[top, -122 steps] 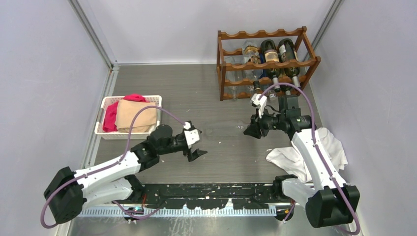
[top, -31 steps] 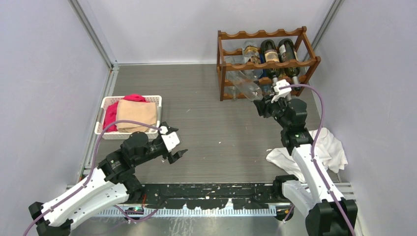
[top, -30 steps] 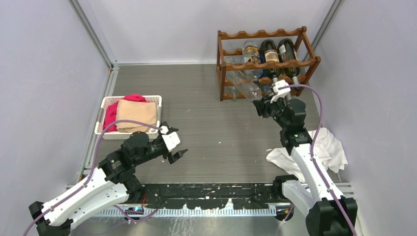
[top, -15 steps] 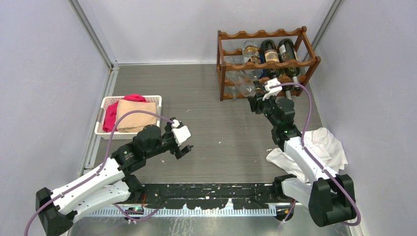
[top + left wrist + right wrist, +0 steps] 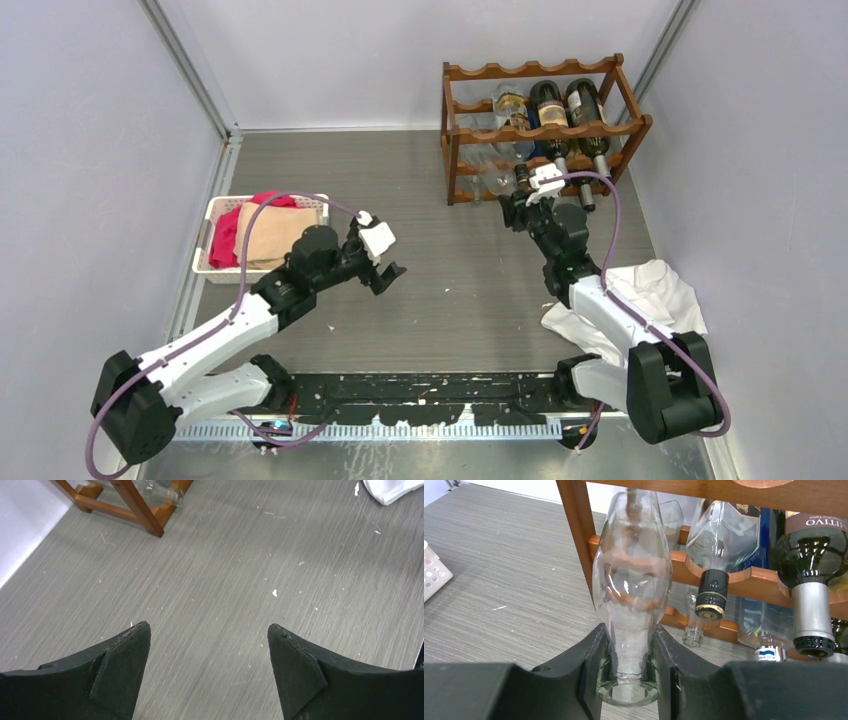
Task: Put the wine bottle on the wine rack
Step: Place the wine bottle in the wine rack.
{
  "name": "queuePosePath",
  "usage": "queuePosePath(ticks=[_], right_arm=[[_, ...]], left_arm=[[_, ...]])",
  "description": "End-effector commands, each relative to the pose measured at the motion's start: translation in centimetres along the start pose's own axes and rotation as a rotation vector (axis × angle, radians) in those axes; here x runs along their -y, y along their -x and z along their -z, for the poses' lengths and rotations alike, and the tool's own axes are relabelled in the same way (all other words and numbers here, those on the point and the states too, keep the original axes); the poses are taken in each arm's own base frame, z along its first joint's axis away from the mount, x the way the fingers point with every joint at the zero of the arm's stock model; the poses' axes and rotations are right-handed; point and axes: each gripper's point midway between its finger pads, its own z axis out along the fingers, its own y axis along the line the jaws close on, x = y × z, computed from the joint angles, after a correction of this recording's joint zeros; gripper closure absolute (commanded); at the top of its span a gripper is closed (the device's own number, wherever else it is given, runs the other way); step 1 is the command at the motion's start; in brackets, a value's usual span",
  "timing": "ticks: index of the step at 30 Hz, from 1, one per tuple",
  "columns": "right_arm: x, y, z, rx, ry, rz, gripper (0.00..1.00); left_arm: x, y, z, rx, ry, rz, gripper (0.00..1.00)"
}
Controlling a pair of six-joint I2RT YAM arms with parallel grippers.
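Observation:
The wine bottle (image 5: 633, 580) is clear glass, and my right gripper (image 5: 629, 660) is shut on its neck just above the open mouth. Its body points into the left end of the reddish-brown wine rack (image 5: 574, 525), beside the left post. In the top view the right gripper (image 5: 520, 205) sits at the front of the wine rack (image 5: 530, 70), with the clear bottle (image 5: 497, 178) reaching in among the rails. My left gripper (image 5: 385, 275) hangs open over the table's left middle. It holds nothing; bare table shows between its fingers (image 5: 125, 665).
Several bottles lie in the rack, among them a black-capped clear one (image 5: 714, 540) and a green one with a silver capsule (image 5: 811, 580). A white basket (image 5: 222, 200) of red and tan cloths stands at the left. A white cloth (image 5: 650, 300) lies by the right arm.
The right arm has carried the clear bottle into the rack's left end. The left arm has swung away from the front edge toward the middle, its gripper still open.

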Motion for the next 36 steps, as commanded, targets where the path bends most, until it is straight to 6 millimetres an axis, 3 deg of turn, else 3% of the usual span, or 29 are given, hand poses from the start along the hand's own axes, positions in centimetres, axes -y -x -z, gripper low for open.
queuePosePath(ticks=[1, 12, 23, 36], right_arm=[[0.6, 7.6, -0.3, 0.275, -0.038, 0.068, 0.99], [1.1, 7.6, -2.0, 0.300, -0.107, 0.067, 0.99], [0.0, 9.6, -5.6, 0.332, -0.159, 0.067, 0.99], [-1.7, 8.6, -7.6, 0.344, -0.179, 0.094, 0.99]], left_arm=[[-1.6, 5.8, -1.1, 0.197, 0.017, -0.007, 0.14], [-4.5, 7.3, -4.8, 0.208, 0.096, 0.091, 0.14], [-6.0, 7.2, -5.2, 0.158, 0.139, 0.201, 0.14], [-7.7, 6.4, -6.1, 0.135, 0.157, 0.297, 0.14]])
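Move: About 10 cm ahead of the right hand, 6 cm to its left and slightly lower lies the front notch of the rack's free left slot, middle tier. The black-capped bottle fills the next slot, its middle some 17 cm ahead and 2 cm right; the rack's left upright is 10 cm ahead, 11 cm left. From the empty left hand the slot lies roughly 23 cm ahead and 18 cm right, near its height. Feeding the clear wine bottle base-first under the top front rail, the right hand keeps its grip on the neck and goes about 6.5 cm forward and 3.5 cm left towards the slot, swinging some 10 degrees clockwise to line the bottle up. The open, empty left hand advances about 8.5 cm towards the rack, also drifting right and rising. ##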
